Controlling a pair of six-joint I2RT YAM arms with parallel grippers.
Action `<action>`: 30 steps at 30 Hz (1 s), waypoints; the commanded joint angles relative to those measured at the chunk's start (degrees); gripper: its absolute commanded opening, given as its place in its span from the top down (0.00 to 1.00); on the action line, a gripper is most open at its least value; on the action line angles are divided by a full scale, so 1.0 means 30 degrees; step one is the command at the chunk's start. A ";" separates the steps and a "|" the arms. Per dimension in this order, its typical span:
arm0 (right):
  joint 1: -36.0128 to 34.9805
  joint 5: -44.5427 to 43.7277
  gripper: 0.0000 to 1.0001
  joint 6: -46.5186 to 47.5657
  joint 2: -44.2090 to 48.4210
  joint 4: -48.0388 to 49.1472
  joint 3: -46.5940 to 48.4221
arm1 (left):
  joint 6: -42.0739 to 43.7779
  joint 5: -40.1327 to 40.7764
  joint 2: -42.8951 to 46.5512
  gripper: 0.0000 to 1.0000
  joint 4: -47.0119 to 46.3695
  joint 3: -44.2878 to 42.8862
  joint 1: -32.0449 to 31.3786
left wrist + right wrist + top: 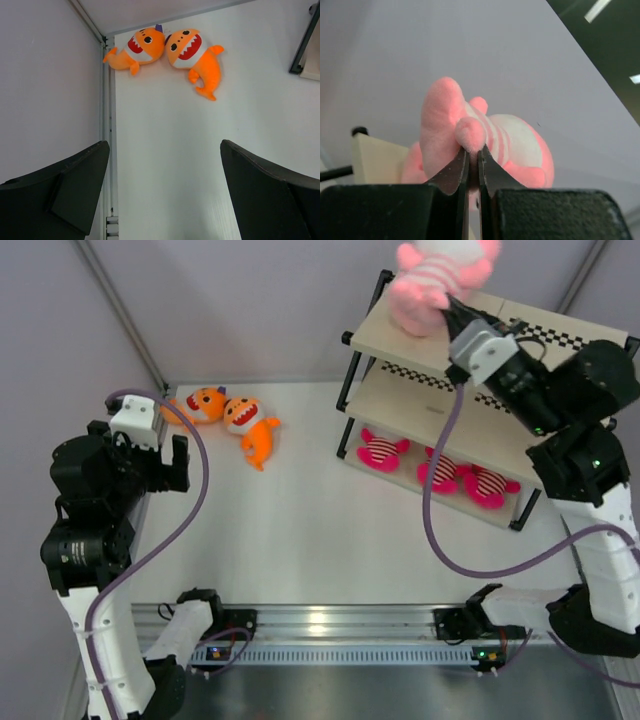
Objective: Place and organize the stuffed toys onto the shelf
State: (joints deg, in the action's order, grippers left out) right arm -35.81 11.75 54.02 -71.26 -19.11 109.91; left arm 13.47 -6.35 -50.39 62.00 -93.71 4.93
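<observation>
A pale pink striped stuffed toy [440,280] sits on the top board of the shelf [380,335]. My right gripper [455,315] is shut on a small limb of a second pink toy [440,120], its jaws [473,150] pinching the plush just above the beige board [375,160]. Three magenta-and-white striped toys [383,452] [437,470] [487,485] lie on the bottom tier. Two orange sharks [205,403] [250,425] lie head to head on the table at the back left. My left gripper [150,465] hangs open in front of these sharks [142,47] [192,52], holding nothing [164,145].
The middle tier of the shelf [400,400] shows a checkered strip. A grey wall and its metal rail [105,100] run close along my left arm. The shelf's black leg [305,45] stands right of the sharks. White tabletop [300,520] lies between the arms and the shelf.
</observation>
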 commanded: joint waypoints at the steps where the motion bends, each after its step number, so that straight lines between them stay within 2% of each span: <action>1: 0.3608 0.0945 1.00 0.0746 0.0462 -0.0662 -0.1178 | 0.0078 0.0183 0.0185 0.01 -0.0334 0.0182 -0.0002; 4: 0.6914 0.1913 1.00 0.1064 0.1545 0.0245 -0.3781 | 0.0108 0.0008 0.0185 0.01 -0.0334 0.0387 -0.0003; 7: 0.9055 0.2350 1.00 0.0744 0.2104 0.0835 -0.5515 | 0.0050 -0.0285 0.0156 0.01 -0.0305 0.0651 -0.0002; 12: 1.2688 0.6012 1.00 0.0306 0.2660 0.1445 -0.8185 | 0.0020 -0.0784 0.0185 0.01 -0.0334 0.0856 -0.0002; 23: 1.5423 0.9469 0.96 -0.2068 0.2866 0.3354 -0.8776 | 0.0020 -0.0813 0.0244 0.01 -0.0333 0.0944 -0.0002; 30: 1.5687 0.8626 0.93 -0.1893 0.3158 0.3119 -0.8423 | 0.0020 -0.0843 0.0273 0.01 -0.0334 0.0944 -0.0002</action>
State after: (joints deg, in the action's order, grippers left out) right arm 10.28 36.91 49.06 -63.48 -12.01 83.24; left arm 13.47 -8.12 -50.35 62.02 -91.22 4.93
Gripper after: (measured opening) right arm 0.071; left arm 0.986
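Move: The right hand already holds a pink toy by the foot, its body about 7 cm ahead and a little left. The free spot on the right half of the top shelf lies some 14 cm ahead, 19 cm right and 17 cm below this hand; the pink toy already on the left half sits about 18 cm straight ahead and 13 cm below. From the left hand the free spot is roughly 22 cm ahead and 72 cm right, slightly higher. Keeping its pinch on the foot, the right hand swings the toy about 18 cm to the right, at first nearly level, then also forward and down by some 9 and 13 cm, onto the right-hand board beside the other pink toy. Its fingers turn about 20 degrees clockwise and tip downward a little, the hand eases up about a centimetre after its lowest point, and then it stays there, the foot still between the nearly shut fingers. ##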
